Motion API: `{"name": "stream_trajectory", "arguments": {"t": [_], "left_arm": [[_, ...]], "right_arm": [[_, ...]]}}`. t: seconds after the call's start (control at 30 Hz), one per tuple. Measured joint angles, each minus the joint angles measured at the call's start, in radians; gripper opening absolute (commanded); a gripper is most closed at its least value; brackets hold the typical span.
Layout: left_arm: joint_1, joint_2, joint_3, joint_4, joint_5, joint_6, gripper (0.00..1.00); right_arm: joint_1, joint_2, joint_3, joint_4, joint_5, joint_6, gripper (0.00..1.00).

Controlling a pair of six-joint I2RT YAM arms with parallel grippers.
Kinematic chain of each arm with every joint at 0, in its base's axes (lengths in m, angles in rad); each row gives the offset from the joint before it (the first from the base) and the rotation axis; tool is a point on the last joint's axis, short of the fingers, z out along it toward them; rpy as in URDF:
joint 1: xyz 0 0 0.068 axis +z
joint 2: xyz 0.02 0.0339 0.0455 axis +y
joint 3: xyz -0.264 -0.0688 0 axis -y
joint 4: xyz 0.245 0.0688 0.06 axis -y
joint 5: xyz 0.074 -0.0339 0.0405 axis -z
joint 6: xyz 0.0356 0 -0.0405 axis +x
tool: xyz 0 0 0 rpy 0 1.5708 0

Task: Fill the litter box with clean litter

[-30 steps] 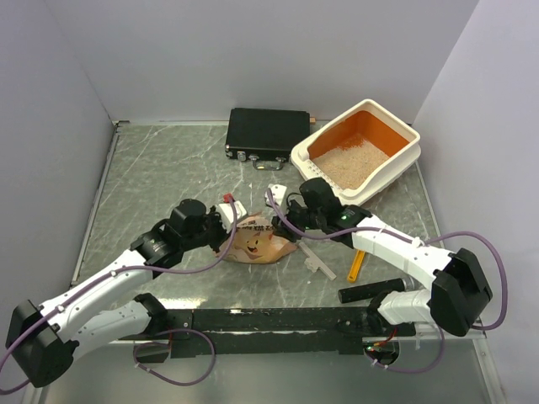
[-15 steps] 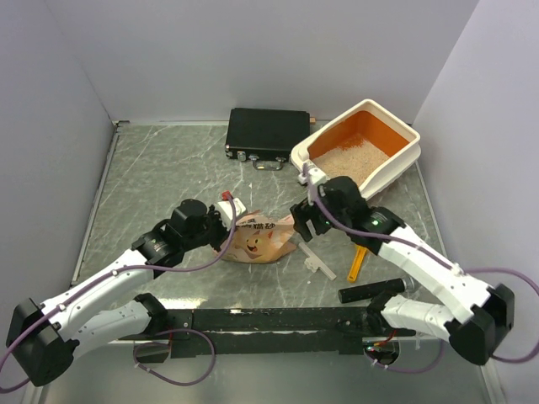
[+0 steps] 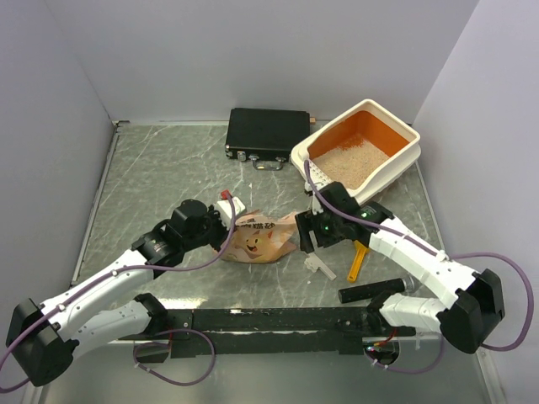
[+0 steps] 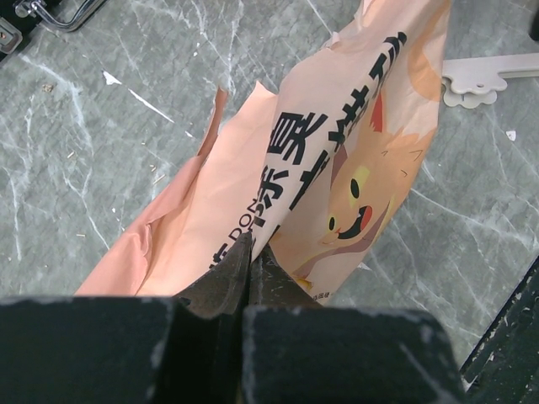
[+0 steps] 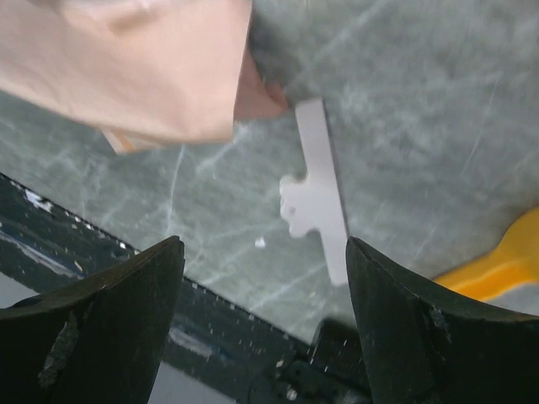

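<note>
The litter box (image 3: 394, 167), cream outside and orange inside, stands at the back right with clean litter (image 3: 348, 166) covering its floor. A crumpled orange paper bag (image 3: 263, 240) (image 4: 337, 151) lies on the table in front of the arms. My left gripper (image 3: 226, 236) (image 4: 251, 252) is shut on the bag's left edge. My right gripper (image 3: 314, 237) (image 5: 265, 252) is open and hangs over the table just past the bag's right end (image 5: 143, 67), with nothing between its fingers (image 5: 126, 320).
A flat black case (image 3: 268, 133) lies at the back, left of the box. A white plastic clip (image 3: 320, 265) (image 5: 316, 194) and a yellow scoop (image 3: 357, 261) (image 5: 497, 261) lie right of the bag. A black bar (image 3: 370, 292) sits near the front rail.
My right gripper has opened, let go of the bag's right end and drawn away to the right. The left gripper has kept its grip and has not moved.
</note>
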Motion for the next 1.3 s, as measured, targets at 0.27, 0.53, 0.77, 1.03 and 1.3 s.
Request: {"name": "stream_trajectory", "arguments": {"t": [0.27, 0.53, 0.77, 1.03, 1.3], "left_arm": [[-0.003, 0.002, 0.001, -0.004, -0.033, -0.025, 0.13], [-0.002, 0.005, 0.017, -0.020, -0.085, -0.053, 0.58], [-0.002, -0.045, 0.039, -0.037, -0.130, -0.073, 0.75], [-0.002, -0.195, 0.053, -0.015, -0.230, -0.094, 0.81], [-0.002, -0.229, 0.053, 0.004, -0.275, -0.097, 0.82]], "right_arm": [[0.129, 0.048, -0.004, -0.090, 0.116, 0.109, 0.81], [0.177, 0.212, -0.021, -0.083, 0.195, 0.155, 0.79], [0.211, 0.320, -0.021, -0.075, 0.241, 0.174, 0.75], [0.216, 0.334, -0.036, -0.049, 0.271, 0.195, 0.64], [0.217, 0.376, -0.056, -0.023, 0.282, 0.201, 0.53]]}}
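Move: The left fingers are shut on the bag's left edge, with the bag's middle about 9 cm to their right, level with them ahead and back, and 8 cm below. From the open right hand the bag's middle is some 11 cm left, 2 cm back and 7 cm below. The white strip lies about 3 cm right and 5 cm back of the right hand, the yellow scoop about 13 cm right and 6 cm back, both on the table some 13 cm down. The left fingers release the bag and rise about 9 cm; the right hand sinks 11 cm beside it, partly closing. ##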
